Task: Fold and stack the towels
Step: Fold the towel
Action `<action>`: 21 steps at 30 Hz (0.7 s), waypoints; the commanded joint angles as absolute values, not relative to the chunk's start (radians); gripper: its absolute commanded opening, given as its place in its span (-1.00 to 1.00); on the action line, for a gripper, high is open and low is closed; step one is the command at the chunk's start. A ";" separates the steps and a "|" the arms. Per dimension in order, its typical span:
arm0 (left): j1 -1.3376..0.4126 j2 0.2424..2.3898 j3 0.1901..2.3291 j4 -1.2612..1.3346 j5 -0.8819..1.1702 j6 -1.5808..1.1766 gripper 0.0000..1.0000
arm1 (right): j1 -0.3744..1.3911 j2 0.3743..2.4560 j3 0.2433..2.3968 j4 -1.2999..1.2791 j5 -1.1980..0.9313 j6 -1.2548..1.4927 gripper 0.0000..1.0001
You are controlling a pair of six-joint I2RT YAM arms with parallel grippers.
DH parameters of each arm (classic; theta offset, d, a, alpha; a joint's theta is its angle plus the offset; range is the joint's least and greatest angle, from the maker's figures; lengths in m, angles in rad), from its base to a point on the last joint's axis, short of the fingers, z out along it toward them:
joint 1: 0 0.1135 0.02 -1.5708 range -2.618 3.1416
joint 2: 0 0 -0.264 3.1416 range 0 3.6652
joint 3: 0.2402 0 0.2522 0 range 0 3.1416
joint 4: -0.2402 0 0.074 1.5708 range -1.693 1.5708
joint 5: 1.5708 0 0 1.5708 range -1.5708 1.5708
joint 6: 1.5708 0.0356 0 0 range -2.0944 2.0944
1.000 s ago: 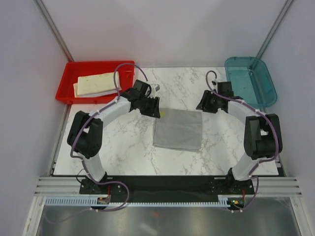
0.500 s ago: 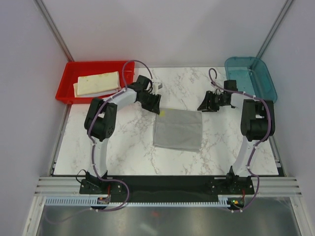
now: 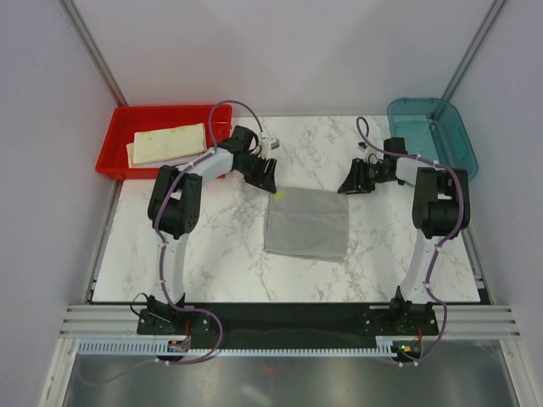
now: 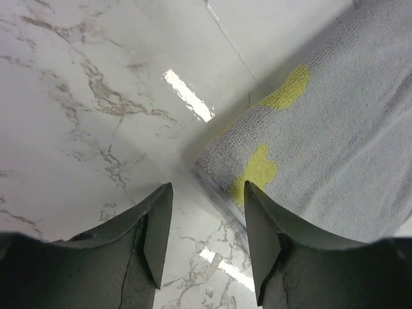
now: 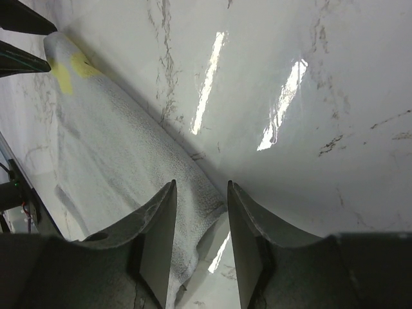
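Observation:
A grey towel (image 3: 307, 222) lies folded flat in the middle of the table, with yellow patches (image 4: 257, 168) at its far left corner. My left gripper (image 3: 268, 180) hovers at that corner, open; in the left wrist view the left gripper (image 4: 206, 238) has the towel's edge (image 4: 215, 183) just beyond its tips. My right gripper (image 3: 344, 186) is at the far right corner, open. In the right wrist view the right gripper (image 5: 199, 244) straddles the grey towel's corner (image 5: 199, 206) without clamping it. A cream-yellow towel (image 3: 170, 142) lies folded in the red bin (image 3: 119, 161).
The red bin sits at the back left and a teal bin (image 3: 433, 136) at the back right. The marble tabletop (image 3: 212, 254) surrounds the grey towel. In the right wrist view the left gripper's fingers (image 5: 22, 58) show at the top left.
Both arms' elbows have drawn up and inward, while the grippers stay at the grey towel's far corners. The towel has not moved.

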State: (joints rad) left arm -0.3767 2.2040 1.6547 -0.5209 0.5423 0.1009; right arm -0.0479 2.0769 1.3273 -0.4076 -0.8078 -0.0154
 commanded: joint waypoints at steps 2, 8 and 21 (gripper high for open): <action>-0.371 2.227 1.712 -0.535 0.591 0.163 0.12 | -0.046 2.106 1.330 -0.459 -0.799 -0.078 -0.10; -0.371 2.252 1.746 -0.551 0.633 0.183 0.09 | -0.058 2.117 1.342 -0.476 -0.808 -0.086 -0.20; -0.361 2.237 1.868 -0.623 0.819 0.195 -0.96 | -0.049 2.015 1.375 -0.386 -0.772 0.030 -1.00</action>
State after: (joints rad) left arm -0.3702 2.2955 1.7935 -0.5930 0.6998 0.1673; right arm -0.0620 2.1124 1.3567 -0.4652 -0.8150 -0.0219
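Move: The grey towel's far left corner lies some 2 cm to the left hand's right, 1 cm ahead and 1 cm below. Its far right corner is almost between the right hand's open fingers, about 1 cm below. The towel's middle lies about 8 cm back and 9 cm right of the left hand, and 7 cm back and 9 cm left of the right hand. The red bin stands roughly 24 cm left and 11 cm ahead of the left hand, near hand height. Both hands pinch the towel's far corners as their fingers shut from about half open. The left eases about 2 cm right onto its corner, turning some 10 degrees with a clockwise swing, before closing; the right settles about 1 cm down, slightly back and left, and closes at its corner. ##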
